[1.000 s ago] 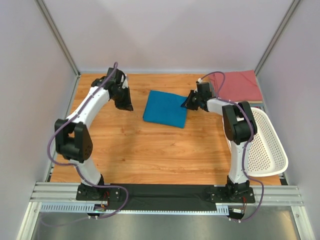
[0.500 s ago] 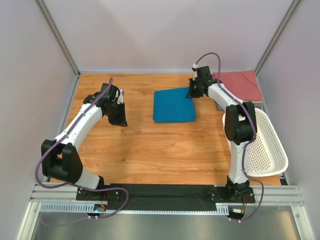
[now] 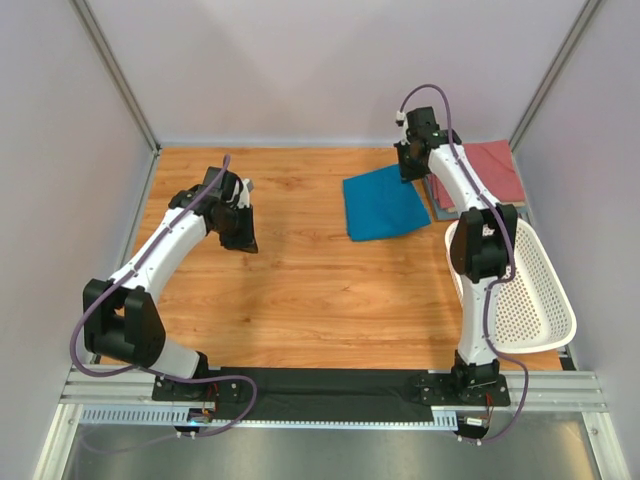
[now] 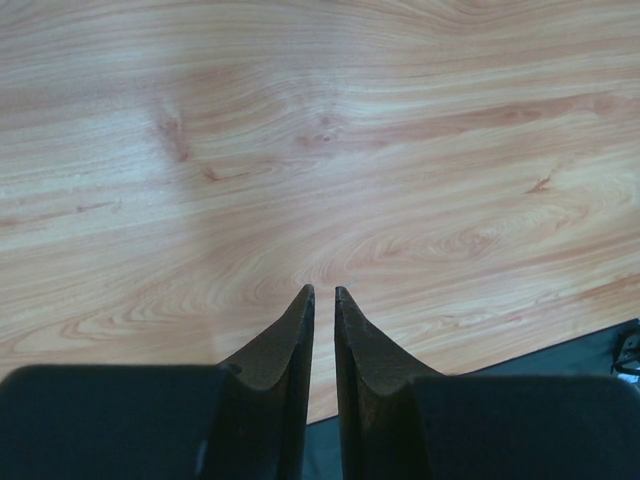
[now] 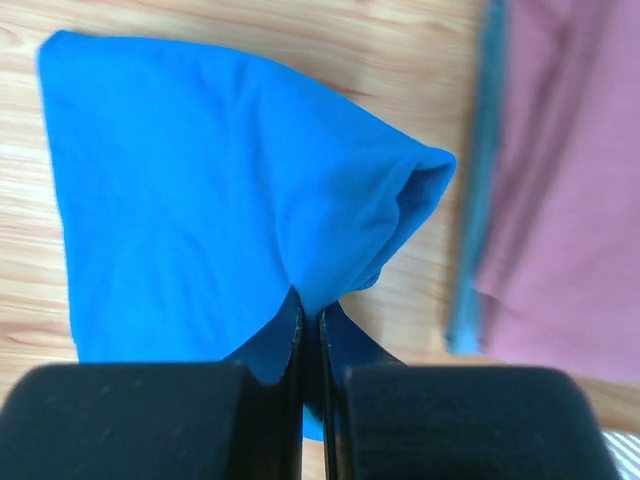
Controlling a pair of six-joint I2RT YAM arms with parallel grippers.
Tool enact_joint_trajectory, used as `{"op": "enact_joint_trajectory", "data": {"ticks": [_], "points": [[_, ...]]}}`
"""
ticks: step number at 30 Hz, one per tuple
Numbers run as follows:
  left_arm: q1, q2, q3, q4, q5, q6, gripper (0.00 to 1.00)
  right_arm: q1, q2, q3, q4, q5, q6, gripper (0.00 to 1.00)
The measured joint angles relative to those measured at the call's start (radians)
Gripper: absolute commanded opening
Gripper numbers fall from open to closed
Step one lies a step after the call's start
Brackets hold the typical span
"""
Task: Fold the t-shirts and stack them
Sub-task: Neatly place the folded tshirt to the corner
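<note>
The teal-blue t-shirt point(image 3: 383, 205) lies folded on the wooden table, right of centre. My right gripper point(image 3: 411, 167) is shut on its far right corner, and the cloth point(image 5: 230, 200) bunches up where it goes between the fingers point(image 5: 310, 310). The salmon-red t-shirt point(image 3: 492, 168) lies folded at the back right corner. Under it a grey-blue t-shirt shows only as a thin edge point(image 5: 472, 240). My left gripper point(image 3: 240, 236) hangs over bare wood at the left, far from the shirts. Its fingertips point(image 4: 323, 292) stand a narrow gap apart with nothing between them.
A white perforated basket point(image 3: 562, 300) sits at the right edge of the table, beside the right arm. Grey walls close in the table on the left, back and right. A black mat strip point(image 3: 330, 380) runs along the near edge between the arm bases.
My right gripper has pulled the teal-blue shirt to the right and back, toward the salmon-red one. The left arm drew back from the shirt, then stayed still.
</note>
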Motion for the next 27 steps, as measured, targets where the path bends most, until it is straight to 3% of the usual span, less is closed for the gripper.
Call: {"op": "enact_joint_trajectory", "data": {"ticks": [5, 14, 16, 18, 20, 21, 27], "points": [[-0.009, -0.011, 0.0, 0.0, -0.006, 0.003, 0.2, -0.054, -0.026, 0.071, -0.13, 0.054, -0.076, 0.0], [-0.011, -0.017, 0.0, -0.001, -0.022, 0.008, 0.2, -0.308, 0.013, 0.552, -0.292, -0.002, -0.181, 0.0], [-0.011, -0.013, 0.0, -0.002, -0.022, 0.008, 0.2, -0.374, 0.013, 0.532, -0.245, -0.025, -0.187, 0.1], [-0.011, 0.0, 0.0, -0.003, -0.022, 0.011, 0.21, -0.428, 0.043, 0.503, -0.19, -0.038, -0.185, 0.36], [-0.011, 0.02, 0.0, -0.006, -0.022, 0.016, 0.21, -0.472, 0.124, 0.498, -0.084, -0.048, -0.176, 0.72], [-0.011, 0.032, 0.0, -0.008, -0.022, 0.018, 0.21, -0.486, 0.171, 0.498, -0.031, -0.051, -0.174, 0.79], [-0.011, 0.063, 0.0, -0.015, -0.036, 0.023, 0.22, -0.512, 0.423, 0.45, 0.185, -0.001, -0.157, 0.81]]}}
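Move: The folded stack, red t-shirt on top, is centred about 22 cm to the right of the right hand, 4 cm farther out and some 9 cm below it. The blue t-shirt, already pinched by its edge, has its middle around 6 cm left, 4 cm back and 8 cm below the hand; the white basket stands about 24 cm right, 25 cm back and 7 cm lower. From the idle left hand the stack lies roughly 68 cm right, 27 cm ahead and 11 cm below. Swing the right gripper about 30 cm to the right, keeping hold of the blue t-shirt and arching some 15 cm up towards the stack. Over the stack, open the fingers wide to let the cloth go while reaching forward and dropping about 20 cm to its far right part; turn the wrist roughly 20 degrees clockwise along the way. ##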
